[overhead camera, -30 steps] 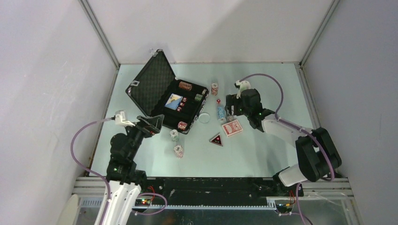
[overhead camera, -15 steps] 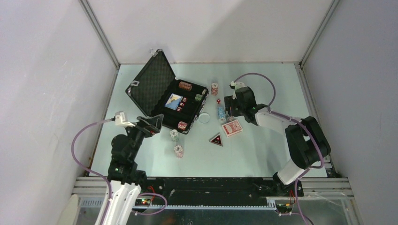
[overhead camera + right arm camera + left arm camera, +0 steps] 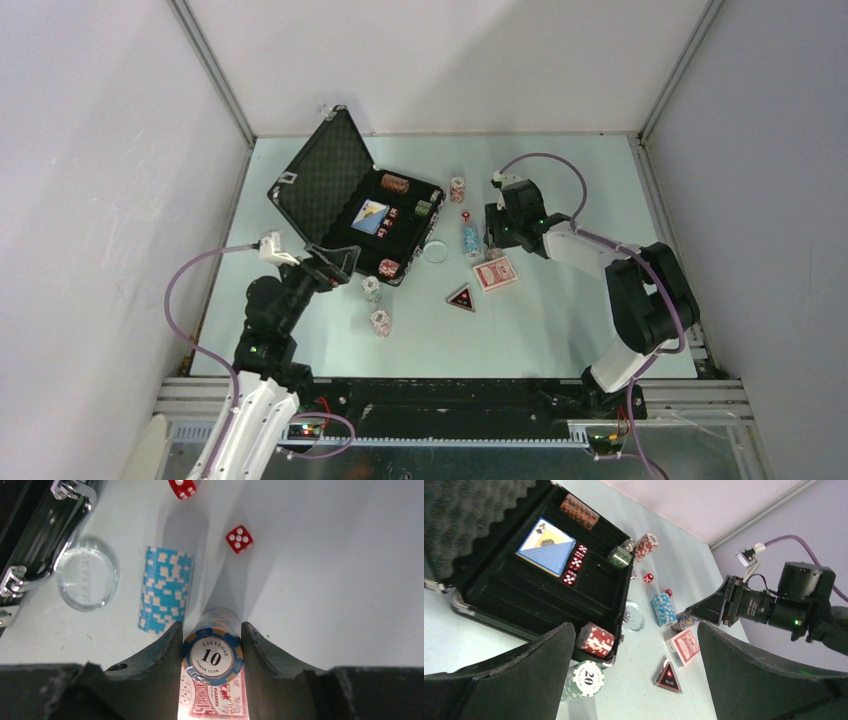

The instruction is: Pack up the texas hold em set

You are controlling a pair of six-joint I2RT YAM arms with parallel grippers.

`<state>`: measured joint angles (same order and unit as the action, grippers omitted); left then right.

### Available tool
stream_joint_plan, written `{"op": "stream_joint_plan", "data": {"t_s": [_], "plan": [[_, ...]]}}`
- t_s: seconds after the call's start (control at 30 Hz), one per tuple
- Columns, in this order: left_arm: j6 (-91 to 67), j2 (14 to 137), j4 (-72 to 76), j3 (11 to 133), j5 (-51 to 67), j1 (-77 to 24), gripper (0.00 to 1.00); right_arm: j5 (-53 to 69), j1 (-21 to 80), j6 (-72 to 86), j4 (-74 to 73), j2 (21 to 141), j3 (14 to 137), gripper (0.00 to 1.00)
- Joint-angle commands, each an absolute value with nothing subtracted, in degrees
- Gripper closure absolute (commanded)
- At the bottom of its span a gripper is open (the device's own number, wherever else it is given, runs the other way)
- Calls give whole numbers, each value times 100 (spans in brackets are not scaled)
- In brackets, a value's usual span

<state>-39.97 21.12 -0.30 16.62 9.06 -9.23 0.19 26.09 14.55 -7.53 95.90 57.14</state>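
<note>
The black briefcase lies open at the back left, holding a blue card deck, red dice and some chip stacks. My right gripper has its fingers pressed against both sides of a blue-and-orange "10" chip stack, which stands upright beside the red card deck. A light-blue chip stack lies just left of it. The black-red triangle sits near the deck. My left gripper hangs open by the case's near corner, above a green "20" chip stack.
Two loose red dice and a clear round disc lie between the case and my right gripper. A red-white chip stack stands at the back, another near the front. The enclosure walls close in on the sides.
My right gripper moved down and narrowed its fingers onto the "10" chip stack. The left arm shifted a little toward the case, still open.
</note>
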Motion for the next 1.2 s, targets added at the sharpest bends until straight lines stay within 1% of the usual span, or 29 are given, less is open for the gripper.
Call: {"op": "stream_joint_plan", "data": {"t_s": [0.0, 0.1, 0.17, 0.23, 0.33, 0.4, 0.5, 0.6, 0.7, 0.83, 0.97, 1.17], "plan": [[-3765, 2380, 514, 1962, 982, -1319, 0, 303, 2455, 1470, -1083, 8992, 5901, 82], [-3403, 2730, 738, 2118, 969, -1703, 0, 691, 2266, 1503, -1186, 8667, 5926, 82], [-2957, 3012, 547, 2394, 573, -2129, 0, 1143, 2159, 1526, -1304, 8446, 5997, 82], [-2486, 3278, 422, 2631, 302, -2545, 0, 1540, 2123, 1534, -1522, 8271, 6147, 84], [-1851, 3554, 752, 2741, 208, -3057, 0, 2313, 2143, 1548, -1879, 8068, 6468, 88], [-1473, 3748, 1111, 2755, 297, -3294, 0, 2807, 2194, 1618, -2006, 7969, 6628, 88], [-783, 4247, 1504, 2856, 913, -3593, 0, 3348, 2328, 1714, -2156, 7819, 6803, 89], [-95, 4746, 1514, 3176, 1189, -3977, 0, 3622, 2542, 1833, -2195, 7695, 6952, 89], [133, 5222, 1467, 3398, 1179, -4216, 0, 3847, 2688, 1928, -2175, 7566, 7023, 89], [114, 5435, 1829, 3433, 1449, -4314, 0, 4052, 2888, 2072, -2111, 7539, 7032, 90], [190, 5563, 1755, 3533, 1564, -4390, 1, 4172, 3145, 2180, -2063, 7579, 7026, 90], [259, 5661, 1728, 3580, 1802, -4462, 5, 4181, 3444, 2309, -1891, 7630, 7025, 91]]}}
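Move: My right hand already grips the orange-and-blue chip tube. My open left gripper, where it is going, is about 32 cm left, 12 cm back and 14 cm above that hand. Below my right hand, the blue chip tube lies 5 cm left and 3 cm ahead, the card deck 5 cm back and 1 cm right. From my left hand, the gripped tube is some 33 cm right, 12 cm ahead, 15 cm down, and the green chip tube 5 cm right, 2 cm ahead, 15 cm down. I lift the tube about 18 cm with my right hand, keeping its grip and bringing it back and left towards my left gripper while the wrist rolls left side up and turns counter-clockwise. My left hand swings some 18 cm right to meet it, turning clockwise and rolling left side up, fingers staying wide open, until they are close by the tube's free end; a touch can't be made out. ##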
